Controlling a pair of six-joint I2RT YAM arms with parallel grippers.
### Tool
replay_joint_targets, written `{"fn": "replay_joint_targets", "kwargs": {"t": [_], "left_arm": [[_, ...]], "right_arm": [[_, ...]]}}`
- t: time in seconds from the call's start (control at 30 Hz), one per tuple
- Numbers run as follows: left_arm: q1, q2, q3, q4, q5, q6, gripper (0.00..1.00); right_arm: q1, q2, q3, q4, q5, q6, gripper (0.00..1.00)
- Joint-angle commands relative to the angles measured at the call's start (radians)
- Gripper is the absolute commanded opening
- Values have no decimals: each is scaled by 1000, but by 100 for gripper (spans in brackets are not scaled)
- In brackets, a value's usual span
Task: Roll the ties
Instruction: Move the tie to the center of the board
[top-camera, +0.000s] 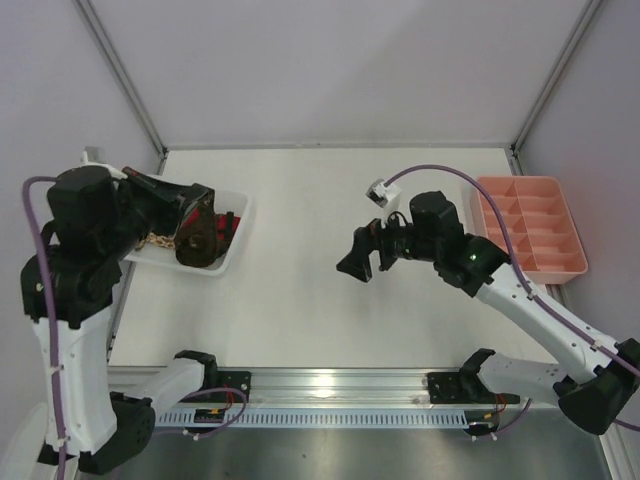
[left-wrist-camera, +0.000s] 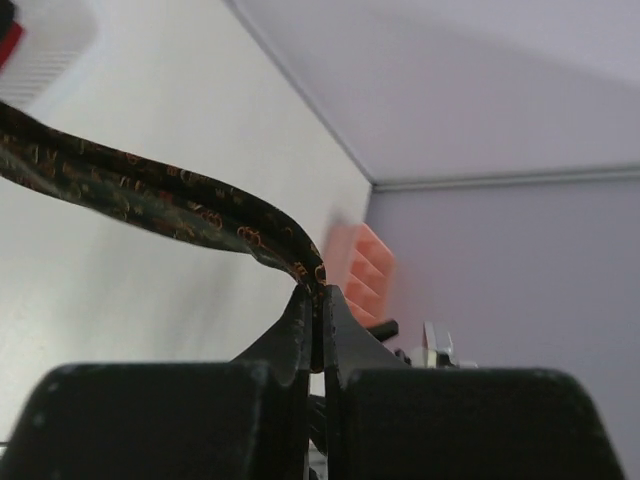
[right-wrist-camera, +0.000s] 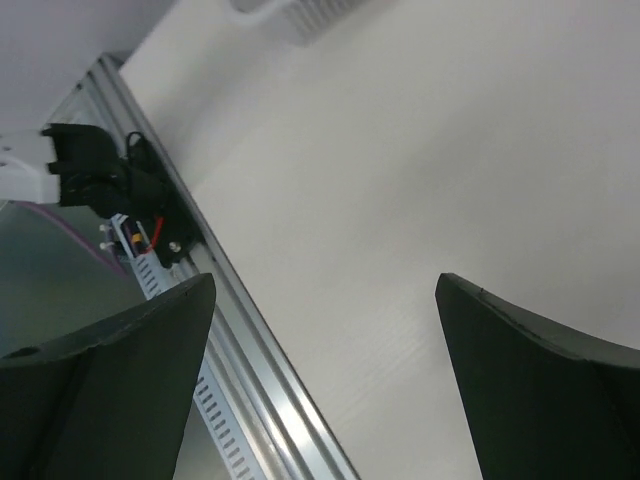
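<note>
In the left wrist view, a dark brown tie (left-wrist-camera: 150, 195) with a reddish-gold pattern runs from the upper left down into my left gripper (left-wrist-camera: 318, 297). The gripper is shut on the tie's edge. From above, my left gripper (top-camera: 202, 189) hangs over the white tray (top-camera: 238, 205) with the dark tie (top-camera: 196, 245) bunched under it. A red tie (top-camera: 230, 224) and a beige patterned tie (top-camera: 157, 241) lie in the same tray. My right gripper (top-camera: 366, 257) hovers over the middle of the table. It stands wide open (right-wrist-camera: 325, 282) with only bare table between its fingers.
A pink compartment tray (top-camera: 530, 225) sits at the right edge of the table and shows blurred in the left wrist view (left-wrist-camera: 362, 265). A metal rail (top-camera: 330, 385) runs along the near edge. Grey walls enclose the table.
</note>
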Motion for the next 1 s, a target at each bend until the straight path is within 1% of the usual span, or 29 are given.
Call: {"fn": "replay_joint_targets", "kwargs": {"t": [0.0,0.03,0.07,0.1,0.13,0.17,0.2,0.23,0.27,0.3,0.33,0.37,0.4,0.43,0.5,0.57,0.63,0.77,0.87,0.93,0.97], "left_arm": [[-7,-15,130,-28,179,-71,0],[-7,-12,173,-45,188,-76,0],[-7,-5,261,-58,199,-89,1],[-7,5,292,-58,241,-100,0],[-7,7,318,-58,259,-132,0],[-7,7,355,-56,271,-154,0],[-9,-8,357,-17,300,-175,0],[-7,-22,351,16,315,-218,0],[-7,-31,340,45,322,-243,1],[-7,-54,336,110,331,-263,0],[-9,-61,328,144,335,-304,0],[-7,-65,328,207,342,-322,1],[-7,-64,332,236,357,-345,0],[-7,-62,345,266,368,-390,0],[-7,-45,368,358,383,-433,0],[-7,-38,406,449,378,-491,0],[-7,-33,441,491,348,-533,0],[-7,-41,451,627,291,-588,0],[-7,-38,474,688,254,-606,0],[-6,-35,487,698,245,-609,1],[-6,-38,483,721,237,-611,1]], "right_arm": [[103,-6,103,288,-4,-70,100],[134,17,165,308,-7,-88,100],[216,39,202,317,20,-117,100],[257,89,247,324,43,-166,100],[297,111,284,328,103,-191,100],[379,134,361,330,134,-197,100],[412,183,396,331,163,-235,100],[450,203,426,333,225,-243,100],[505,232,490,333,252,-253,100],[530,275,517,334,276,-262,100],[548,300,546,334,333,-260,100],[593,317,587,340,361,-262,100],[611,349,603,347,370,-277,100],[634,361,614,354,441,-292,100],[691,392,644,374,582,-315,100],[710,407,669,370,660,-305,100],[714,407,678,370,712,-294,100],[716,398,678,374,726,-291,100],[716,387,680,383,738,-288,100],[725,383,675,394,734,-289,100],[733,377,672,422,753,-305,100]]}}
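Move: The left hand, up high, already pinches the tie. The centre of the board lies about 43 cm below it, 12 cm ahead and 22 cm to its right; the white basket's middle is roughly 15 cm ahead, 18 cm left and 39 cm below. From the open right hand, the tie's lower end is about 36 cm left, 11 cm ahead and 17 cm below; a red tie beside it is some 16 cm ahead and 33 cm left. Up and back goes the left hand, about 30 cm higher and 17 cm nearer its base, keeping its pinch on the tie while the wrist tips the fingers upward. The right hand sweeps left and up some 20 cm each, drawing back a little, towards the tie's hanging end, then slows beside it; its fingers stay wide open and tilt up to nearly level. ##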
